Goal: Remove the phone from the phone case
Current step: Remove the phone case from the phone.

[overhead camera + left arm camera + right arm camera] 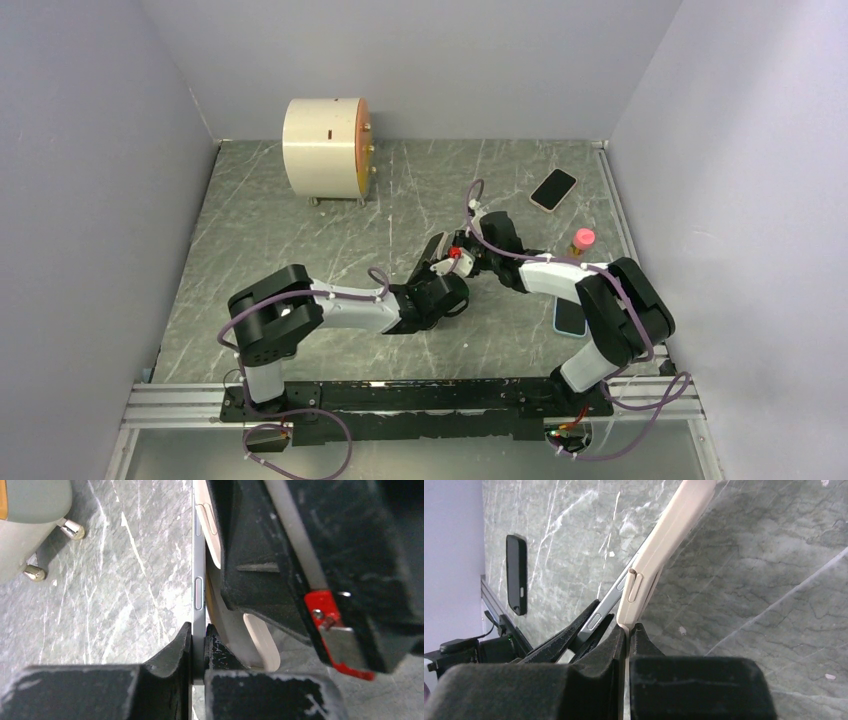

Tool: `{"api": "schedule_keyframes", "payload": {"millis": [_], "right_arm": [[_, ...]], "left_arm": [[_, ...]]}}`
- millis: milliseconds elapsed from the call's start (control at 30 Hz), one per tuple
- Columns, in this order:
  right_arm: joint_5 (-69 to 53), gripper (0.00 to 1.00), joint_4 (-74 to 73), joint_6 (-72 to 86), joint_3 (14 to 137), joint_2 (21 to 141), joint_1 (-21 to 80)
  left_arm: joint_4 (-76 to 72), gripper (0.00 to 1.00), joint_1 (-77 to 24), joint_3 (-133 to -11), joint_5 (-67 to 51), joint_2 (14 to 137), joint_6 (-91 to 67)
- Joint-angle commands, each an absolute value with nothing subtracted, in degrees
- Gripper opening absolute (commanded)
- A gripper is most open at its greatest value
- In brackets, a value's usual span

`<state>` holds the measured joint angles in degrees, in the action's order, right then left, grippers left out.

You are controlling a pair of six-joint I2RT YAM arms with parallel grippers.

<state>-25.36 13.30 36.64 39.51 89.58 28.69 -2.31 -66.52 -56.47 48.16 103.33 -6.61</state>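
Above the middle of the table the two grippers meet. The phone (198, 582) shows as a thin silver edge with side buttons, and my left gripper (199, 636) is shut on that edge. The beige phone case (261, 642) bows away from the phone on its right side. My right gripper (629, 630) is shut on the case's lip, and the case (663, 547) runs up and away from it. The phone (610, 599) splits off to the left, partly out of the case, between the left gripper's fingers (566, 637). In the top view the left gripper (441, 271) and right gripper (470, 256) nearly touch.
A white drum on small feet (325, 148) stands at the back left. A cased phone (553, 189) lies at the back right, and a pink-capped bottle (582, 240) stands by the right arm. Another phone (570, 320) lies under the right arm. A black phone (517, 575) lies near the rail.
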Motion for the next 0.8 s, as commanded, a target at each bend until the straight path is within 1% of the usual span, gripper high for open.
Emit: {"api": "schedule_keyframes", "payload": {"millis": [0,133,467,600,767], "right_arm": [[-22.94,0.0,17.64,38.15,42.09,88.92,28.93],[-19.35,0.0,16.89,38.83,42.48,89.94,28.68],[-15.4,0.0,14.24,38.06,46.45,93.81,27.03],[-17.17,0.0,12.21,35.3,47.61,94.51,24.7],[-22.97,0.0,5.1,28.67,50.49,95.71,20.23]], "left_arm": [[-1.99,0.03,-68.74,-57.18,49.1,99.05,-6.75],[-0.16,0.03,-69.93,-56.71,48.03,96.2,-8.28],[4.22,0.03,-70.49,-52.46,44.24,87.4,-12.45],[4.44,0.03,-70.23,-50.39,44.79,83.87,-11.24],[9.71,0.02,-68.04,-51.69,47.08,83.94,-13.28]]}}
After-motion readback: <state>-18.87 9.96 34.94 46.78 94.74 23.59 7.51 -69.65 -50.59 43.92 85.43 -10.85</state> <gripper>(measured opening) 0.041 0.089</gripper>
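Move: Left hand already grips the phone near its close end; the phone's middle lies about 5 cm ahead of this hand and 2 cm to its right, with the phone case around 6 cm ahead and 4 cm right. Right hand already pinches the case's rim; from it the case's middle is some 5 cm ahead and 3 cm left, and the phone's roughly 4 cm ahead and 4 cm left. Both lie about level with the hands. Keeping the phone pinched, the left hand draws it up and back, away from the case, by about 5 cm each way, rolling slightly as it rises and drifting a little left. The right hand keeps its grip on the case rim and all but holds its place at first as the left begins to pull, then swings the case forward about 6 cm and some 3 cm to the right, away from the phone, turning roughly 10 degrees clockwise. ##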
